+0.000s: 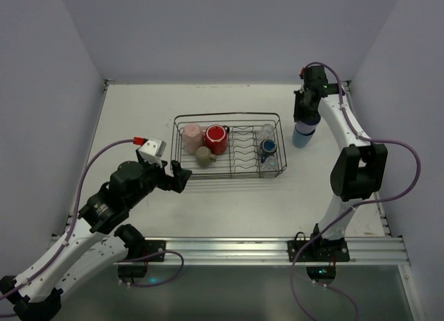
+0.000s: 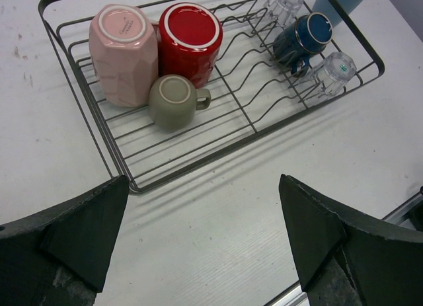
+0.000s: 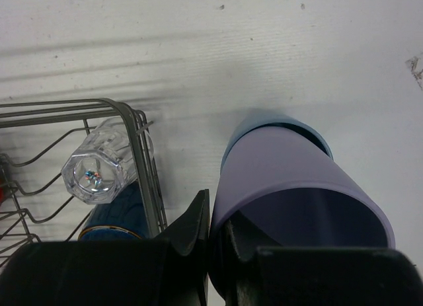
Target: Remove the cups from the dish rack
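The dish rack (image 1: 225,116) (image 2: 99,144) (image 3: 142,167) holds a pink cup (image 1: 191,136) (image 2: 123,53), a red mug (image 1: 216,139) (image 2: 190,38) and an olive cup (image 1: 203,155) (image 2: 173,101) at its left end. At its right end are a dark blue cup (image 1: 267,147) (image 2: 303,36) (image 3: 115,217) and two clear glasses (image 1: 268,131) (image 2: 334,71) (image 3: 99,164). My right gripper (image 1: 305,116) (image 3: 213,227) is shut on the rim of a lavender tumbler (image 3: 297,180), nested in a light-blue tumbler (image 1: 302,135) (image 3: 254,124) just right of the rack. My left gripper (image 1: 177,177) (image 2: 205,233) hangs open and holds nothing, near the rack's front left corner.
White walls close in the table on the left, back and right. An aluminium rail (image 1: 277,250) runs along the near edge, carrying both arm bases. The plate dividers (image 1: 244,149) fill the rack's middle.
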`<action>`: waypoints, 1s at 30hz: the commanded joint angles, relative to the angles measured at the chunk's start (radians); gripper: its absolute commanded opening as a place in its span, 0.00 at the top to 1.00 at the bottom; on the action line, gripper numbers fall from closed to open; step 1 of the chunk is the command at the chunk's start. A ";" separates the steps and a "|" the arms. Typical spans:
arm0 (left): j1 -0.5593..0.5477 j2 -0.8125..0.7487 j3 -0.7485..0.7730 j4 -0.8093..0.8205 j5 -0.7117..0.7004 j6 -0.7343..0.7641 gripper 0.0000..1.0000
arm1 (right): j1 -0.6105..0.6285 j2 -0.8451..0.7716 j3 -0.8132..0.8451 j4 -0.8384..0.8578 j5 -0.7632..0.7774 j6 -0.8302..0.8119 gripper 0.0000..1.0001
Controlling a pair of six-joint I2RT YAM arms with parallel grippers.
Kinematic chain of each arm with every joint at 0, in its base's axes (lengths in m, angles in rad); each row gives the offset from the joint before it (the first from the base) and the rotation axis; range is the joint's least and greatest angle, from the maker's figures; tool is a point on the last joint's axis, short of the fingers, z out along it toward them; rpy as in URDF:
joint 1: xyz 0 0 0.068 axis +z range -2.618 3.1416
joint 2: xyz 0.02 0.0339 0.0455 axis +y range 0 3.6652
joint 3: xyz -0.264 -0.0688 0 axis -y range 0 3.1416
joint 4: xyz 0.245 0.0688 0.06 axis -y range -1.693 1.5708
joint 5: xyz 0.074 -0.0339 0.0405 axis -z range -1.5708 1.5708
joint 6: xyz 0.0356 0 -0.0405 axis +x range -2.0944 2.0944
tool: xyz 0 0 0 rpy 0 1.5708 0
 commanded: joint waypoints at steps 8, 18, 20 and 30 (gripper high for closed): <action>0.005 0.020 0.002 0.030 -0.001 0.021 0.00 | -0.005 0.050 -0.008 0.025 -0.011 -0.026 0.96; 0.006 0.066 0.030 0.031 -0.001 0.005 0.00 | -0.005 -0.010 -0.027 0.051 0.007 -0.018 0.55; 0.006 0.083 0.046 0.027 -0.003 -0.001 0.00 | -0.005 -0.040 -0.023 0.057 0.001 -0.015 0.52; 0.006 0.308 0.189 0.048 -0.173 -0.065 0.00 | 0.017 -0.351 -0.178 0.225 -0.091 0.048 0.25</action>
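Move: The right hand pinches the left wall of the lilac cup; the blue cup waiting below is some 4 cm to its right, about level ahead and 11 cm down. In the rack, 11 cm down, the far glass lies 8 cm left and 1 ahead, the blue mug 8 left and 4 back. From the empty left hand the olive mug is 15 cm ahead, 5 right, 17 down; the pink cup 21 ahead, 2 right, 16 down. The right hand lowers the lilac cup about 2.5 cm farther into the blue cup, then opens its fingers wide and comes free, rising some 7 cm from its lowest point and edging back a little over 1 cm as the fingers tilt up roughly 10 to 15 degrees. The left hand, fingers kept wide open, first sinks just under 2 cm, then sets off forward about 3 cm towards the olive mug in the rack, coming back up a little as it goes and turning slightly. ##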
